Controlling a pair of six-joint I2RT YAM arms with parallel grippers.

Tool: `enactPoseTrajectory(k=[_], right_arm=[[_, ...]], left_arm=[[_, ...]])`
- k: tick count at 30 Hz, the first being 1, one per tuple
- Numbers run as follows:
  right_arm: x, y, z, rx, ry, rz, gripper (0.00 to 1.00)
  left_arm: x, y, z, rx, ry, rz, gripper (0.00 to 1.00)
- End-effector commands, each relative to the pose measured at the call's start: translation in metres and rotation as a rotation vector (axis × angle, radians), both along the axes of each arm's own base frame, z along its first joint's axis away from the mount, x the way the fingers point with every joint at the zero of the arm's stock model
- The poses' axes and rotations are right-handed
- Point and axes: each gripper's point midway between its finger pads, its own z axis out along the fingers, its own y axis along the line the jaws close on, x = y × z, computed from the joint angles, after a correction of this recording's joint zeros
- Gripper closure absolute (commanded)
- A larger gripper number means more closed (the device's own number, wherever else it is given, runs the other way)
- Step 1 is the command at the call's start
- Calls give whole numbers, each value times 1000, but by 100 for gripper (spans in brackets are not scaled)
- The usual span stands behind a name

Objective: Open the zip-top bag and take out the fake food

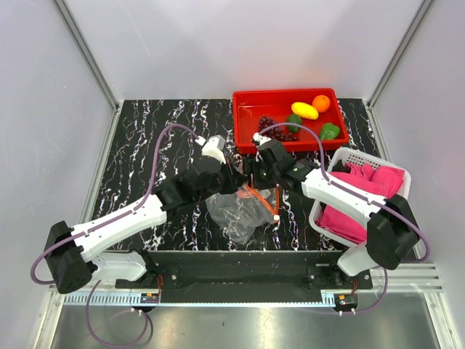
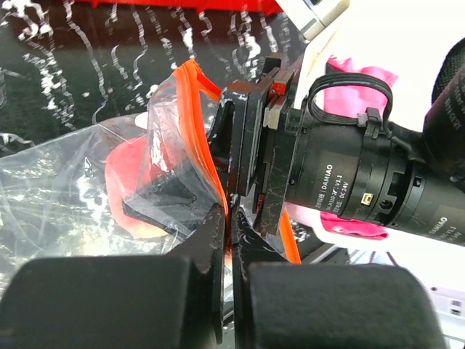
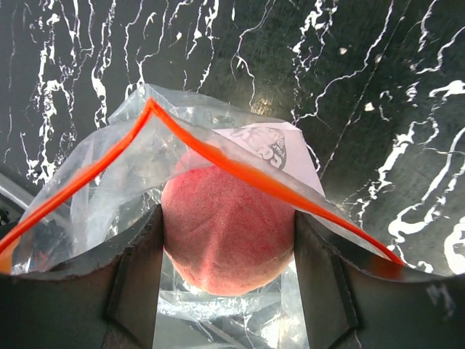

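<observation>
The clear zip-top bag [image 1: 240, 214] lies at the middle of the marble table, its mouth raised. My left gripper [image 2: 232, 218] is shut on one side of its orange-red zip strip [image 2: 196, 94]. A round pink-red piece of fake food [image 3: 229, 254] sits in the bag's mouth, under the other zip strip [image 3: 218, 156]. The right gripper [image 3: 227, 217] reaches into the bag, and its fingers [image 3: 142, 276] press on both sides of that piece. In the top view the two grippers meet at the bag's mouth [image 1: 251, 185].
A red tray [image 1: 247, 102] at the back holds an orange ball [image 1: 320, 103], a yellow fruit [image 1: 304, 110], a grape bunch [image 1: 275, 129] and a green pepper [image 1: 329, 131]. A white basket [image 1: 363, 156] of pink cloths [image 1: 367, 185] stands right of the bag.
</observation>
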Motion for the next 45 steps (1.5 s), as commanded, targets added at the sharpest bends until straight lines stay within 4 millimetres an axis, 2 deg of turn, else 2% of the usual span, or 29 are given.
enactPoseTrajectory(k=[1,2,4,5,8,12,15,21,23,26,27,28,30,31,32,33,34,35,36,37,38,39,40,42,43,45], right_arm=[[23,-28,52,17,-130,-75,87],[28,-38,60,32,-137,-97,87],[27,-40,69,77,-128,-81,87],[29,-47,81,108,-139,-91,87],[21,-40,103,204,-125,-28,87],[16,-40,109,218,-123,-3,88],[25,-49,120,214,-159,-35,87],[62,-71,150,161,-264,-114,86],[86,-86,157,105,-312,-192,84],[119,-106,156,1,-364,-269,82],[128,-109,162,-6,-379,-280,81],[145,-121,149,-48,-361,-321,81],[165,-140,149,-79,-368,-384,79],[176,-145,135,-102,-343,-404,79],[186,-161,133,-114,-340,-449,78],[194,-166,137,-112,-347,-468,77],[204,-172,123,-128,-320,-482,75],[212,-184,119,-134,-313,-509,73],[221,-191,123,-135,-321,-529,72],[230,-198,108,-152,-295,-538,69],[238,-211,104,-157,-290,-565,66],[244,-217,104,-161,-291,-577,64],[251,-222,89,-176,-264,-587,63],[261,-238,82,-185,-255,-617,61],[266,-244,68,-197,-230,-627,59],[272,-252,60,-206,-216,-640,55]], left_arm=[[7,32,-13,117,-18,86,100],[7,36,-14,126,-21,97,100],[8,41,-18,145,-25,114,100],[9,43,-18,151,-26,121,100],[12,48,-22,177,-19,143,100],[15,49,-18,184,-31,147,100],[18,51,-18,198,-35,152,100],[20,65,-23,214,-26,187,100],[22,73,-21,213,-31,209,100],[27,84,-17,221,-44,234,100],[29,86,-16,225,-49,235,100],[33,89,-15,230,-52,245,100],[39,92,-10,242,-65,246,100],[44,96,-8,246,-68,259,100],[48,98,-9,265,-69,258,100],[52,97,-3,258,-78,257,100],[57,100,-2,264,-79,266,100],[60,101,-6,287,-75,261,100],[66,102,-1,286,-80,270,100],[69,102,-2,294,-76,270,100],[74,103,-10,318,-56,270,100],[80,104,-10,313,-44,272,100],[82,103,-12,317,-33,270,100],[89,102,-19,328,-11,271,100],[92,102,-20,330,-8,279,100],[97,102,-22,339,-8,288,100]])
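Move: The right hand already holds the peach inside the bag's mouth. From it, the red tray's middle is about 25 cm ahead, 16 cm right and 8 cm below; in it the avocado lies some 24 ahead and 17 right, the green pepper 21 ahead and 29 right, the grapes 21 ahead and 10 right. The left hand already pinches the orange zip edge; from it the tray's middle lies about 23 cm ahead, 16 right and 9 below. Up and rightward first, by some 15 cm overall in height, the right hand draws the firmly closed-on peach out of the bag, then swings forward over the red tray and sinks about 9 cm, turning some 35 degrees clockwise, grip kept. The left hand keeps its pinch on the zip edge and pulls the bag left, then also forward. ##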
